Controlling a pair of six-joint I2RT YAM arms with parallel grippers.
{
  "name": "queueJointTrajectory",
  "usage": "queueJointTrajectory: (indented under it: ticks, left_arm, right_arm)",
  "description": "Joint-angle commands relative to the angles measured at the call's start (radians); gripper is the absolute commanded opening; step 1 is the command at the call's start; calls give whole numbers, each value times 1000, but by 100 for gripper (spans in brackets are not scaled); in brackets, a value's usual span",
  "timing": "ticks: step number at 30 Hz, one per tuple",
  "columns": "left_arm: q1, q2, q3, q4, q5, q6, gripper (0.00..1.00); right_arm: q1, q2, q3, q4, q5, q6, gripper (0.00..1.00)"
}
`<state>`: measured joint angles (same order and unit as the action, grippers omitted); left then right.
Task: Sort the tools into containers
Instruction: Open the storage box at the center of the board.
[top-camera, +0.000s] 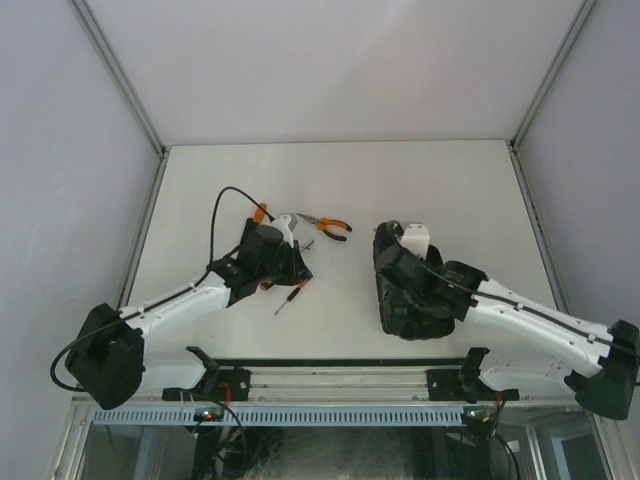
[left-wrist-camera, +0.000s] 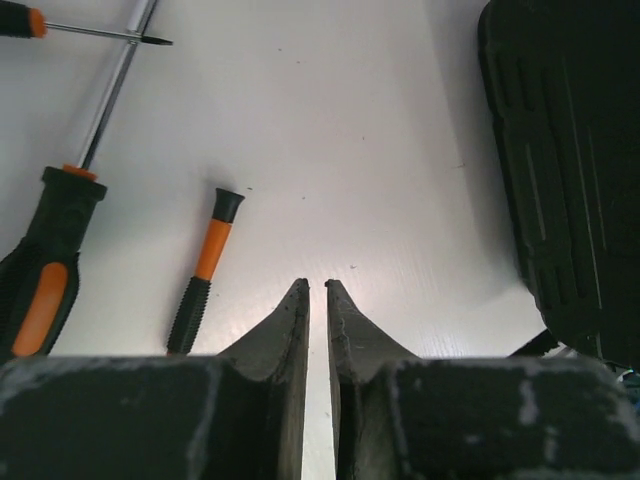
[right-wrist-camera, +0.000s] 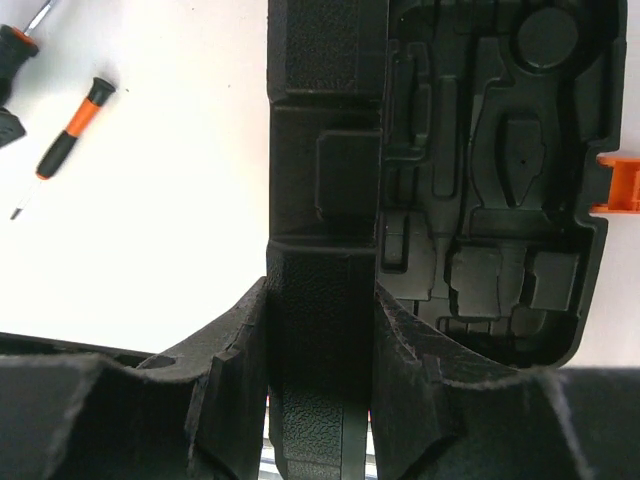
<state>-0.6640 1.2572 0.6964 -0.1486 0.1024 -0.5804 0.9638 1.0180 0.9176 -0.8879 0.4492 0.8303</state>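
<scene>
The black tool case (right-wrist-camera: 480, 150) lies open, its moulded slots bare and its orange latch (right-wrist-camera: 620, 185) at the right. My right gripper (right-wrist-camera: 320, 290) is shut on the case's thick left wall (right-wrist-camera: 325, 180). My left gripper (left-wrist-camera: 317, 285) hovers over bare table, its jaws a sliver apart with nothing between them. Left of it lie a thick screwdriver (left-wrist-camera: 50, 270), a small screwdriver (left-wrist-camera: 205, 265) and a thin one (left-wrist-camera: 90, 32). The needle-nose pliers (top-camera: 330, 228) lie beyond the left gripper (top-camera: 292, 262). The case's ribbed outside (left-wrist-camera: 570, 170) stands to its right.
The small screwdriver (top-camera: 288, 297) lies between the two arms, nearer the left one. An orange-handled tool (top-camera: 262, 212) sits under the left arm's black cable (top-camera: 215, 225). White walls close the table (top-camera: 430, 180) on three sides.
</scene>
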Motion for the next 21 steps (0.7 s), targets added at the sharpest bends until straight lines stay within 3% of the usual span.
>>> queueJointTrajectory:
  ticks: [1,4,8,15,21]
  left_arm:
    - [7,-70,19,-46,-71,31,15]
    - [10,-100,10,-77,-107,32,15]
    - [16,-143,-1,-120,-146,30,16]
    - [20,-246,-30,-201,-193,13,17]
    - [20,-341,-68,-249,-215,-26,18]
  right_arm:
    - [95,134,112,-79,153,-30,26]
    - [144,232,165,-88,166,-33,30]
    - [200,309,208,-65,167,-36,44]
    - [242,298,208,48,120,-93,61]
    - [271,219,165,138,75,-125,66]
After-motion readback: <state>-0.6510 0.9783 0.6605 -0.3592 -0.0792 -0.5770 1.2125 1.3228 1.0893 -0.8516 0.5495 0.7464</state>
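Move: The right hand already has the storage box's near-upright lid edge between its fingers. The open table where the lid is to fold down centres some 5 cm to its left, 5 cm ahead and 14 cm below. The box base lies 7 cm right and 5 cm ahead, the small screwdriver about 20 cm left and 4 cm ahead, the pliers 13 cm left and 19 cm ahead, all down at table height. From the empty left hand, that landing place is roughly 13 cm to the right, level in reach, 9 cm below. Still pinching the lid's edge, the right hand swings it left, away from the box base, then spreads its fingers and lets go partway, carrying on to about 8 cm left in all while turning some 15 degrees counter-clockwise. It dips slightly before rising again. The empty left hand clears away from the box, about 5 cm left and 3 cm up, fingers nearly shut. ##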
